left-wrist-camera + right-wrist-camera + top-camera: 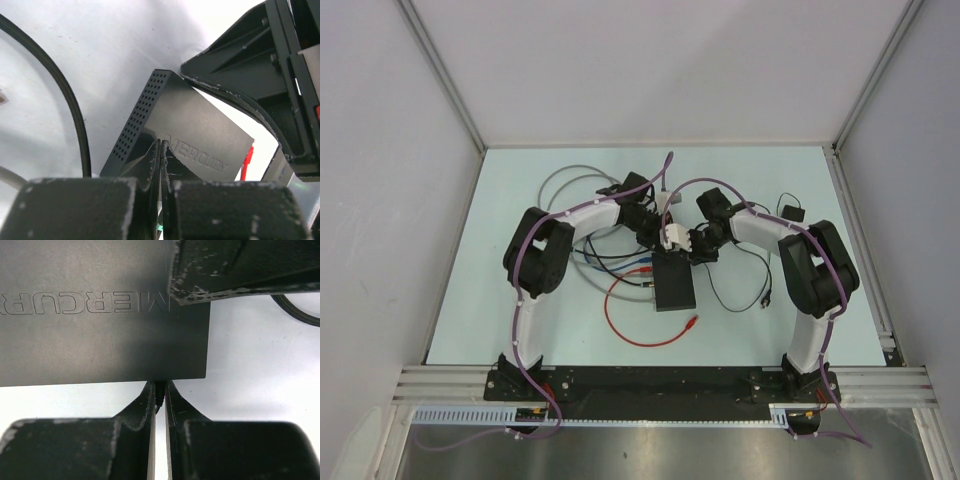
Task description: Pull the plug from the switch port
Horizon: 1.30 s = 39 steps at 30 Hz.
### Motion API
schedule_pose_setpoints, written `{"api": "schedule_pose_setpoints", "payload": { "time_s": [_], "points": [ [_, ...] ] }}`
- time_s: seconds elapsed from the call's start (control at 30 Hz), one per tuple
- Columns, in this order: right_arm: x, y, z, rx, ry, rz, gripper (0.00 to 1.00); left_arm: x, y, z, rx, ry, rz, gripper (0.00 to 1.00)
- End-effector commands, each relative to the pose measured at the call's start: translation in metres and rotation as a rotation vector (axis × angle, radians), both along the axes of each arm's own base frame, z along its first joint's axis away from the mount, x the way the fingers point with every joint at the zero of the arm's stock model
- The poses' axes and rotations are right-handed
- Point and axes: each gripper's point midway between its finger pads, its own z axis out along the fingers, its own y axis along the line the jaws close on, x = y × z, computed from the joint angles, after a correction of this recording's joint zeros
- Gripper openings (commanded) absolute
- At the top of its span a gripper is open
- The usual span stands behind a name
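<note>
The switch (675,285) is a flat matte-black box lying mid-table; it also shows in the left wrist view (200,125) and in the right wrist view (100,330). A small black plug (160,391) sits in the switch's edge. My right gripper (159,387) is shut on this plug, right against the switch; it is at the switch's far right corner in the top view (700,248). My left gripper (162,144) is shut, its tips resting on the switch's top face near one edge; in the top view (658,240) it is at the far left corner.
A red cable (640,325) loops in front of the switch, its red plug (246,162) showing beside it. Blue and black cables (620,265) run off to the left. A grey cable loop (565,185) lies far left. A black cable with a small adapter (790,210) lies on the right.
</note>
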Motion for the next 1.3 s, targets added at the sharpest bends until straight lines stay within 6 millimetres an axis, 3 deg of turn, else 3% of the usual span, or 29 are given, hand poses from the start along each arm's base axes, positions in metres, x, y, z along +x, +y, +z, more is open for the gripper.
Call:
{"api": "schedule_pose_setpoints", "payload": {
  "time_s": [0.0,0.5,0.77,0.9,1.0,1.17,1.27],
  "points": [
    [-0.012,-0.042,-0.014,-0.195,0.039,-0.023,0.00,0.005,0.040,-0.066,0.259,-0.018,0.043,0.00],
    [-0.019,-0.048,-0.018,-0.293,0.023,0.031,0.00,0.005,0.045,-0.071,0.290,-0.031,0.040,0.00],
    [-0.038,-0.079,-0.021,-0.419,0.117,0.014,0.00,0.007,0.046,-0.072,0.300,-0.036,0.041,0.00],
    [-0.039,-0.094,-0.021,-0.460,0.139,-0.029,0.00,0.008,0.046,-0.073,0.299,-0.039,0.043,0.00],
    [-0.036,-0.094,-0.019,-0.440,0.136,-0.052,0.00,0.008,0.044,-0.071,0.293,-0.039,0.041,0.00],
    [-0.009,-0.076,0.014,-0.232,0.056,-0.194,0.00,0.016,0.023,-0.039,0.179,-0.058,0.037,0.00],
    [0.006,-0.081,0.030,-0.160,0.038,-0.353,0.00,0.026,0.010,-0.009,0.107,-0.101,0.041,0.00]
  ]
}}
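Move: The plug is already pinched in the right fingertips, still seated near the far end of the switch's right side; the switch's middle lies about 5 cm left of that hand and 5 cm back. The blue plug is some 12 cm to the right hand's left, level with it, and the red plug about 11 cm left and 2 cm back. From the left hand, its shut tips by the switch's far-left corner, the pinched plug is roughly 8 cm right and 3 cm back. The plug is worked and then pulled from the switch port: the right hand keeps its pinch and stays almost in place while tilting, then whips about 7 cm to the right, away from the switch, and slightly back, its fingers ending some 15 to 20 degrees steeper. The left hand's closed tips stay at the switch's far-left edge as a brace, creeping about a centimetre forward. ##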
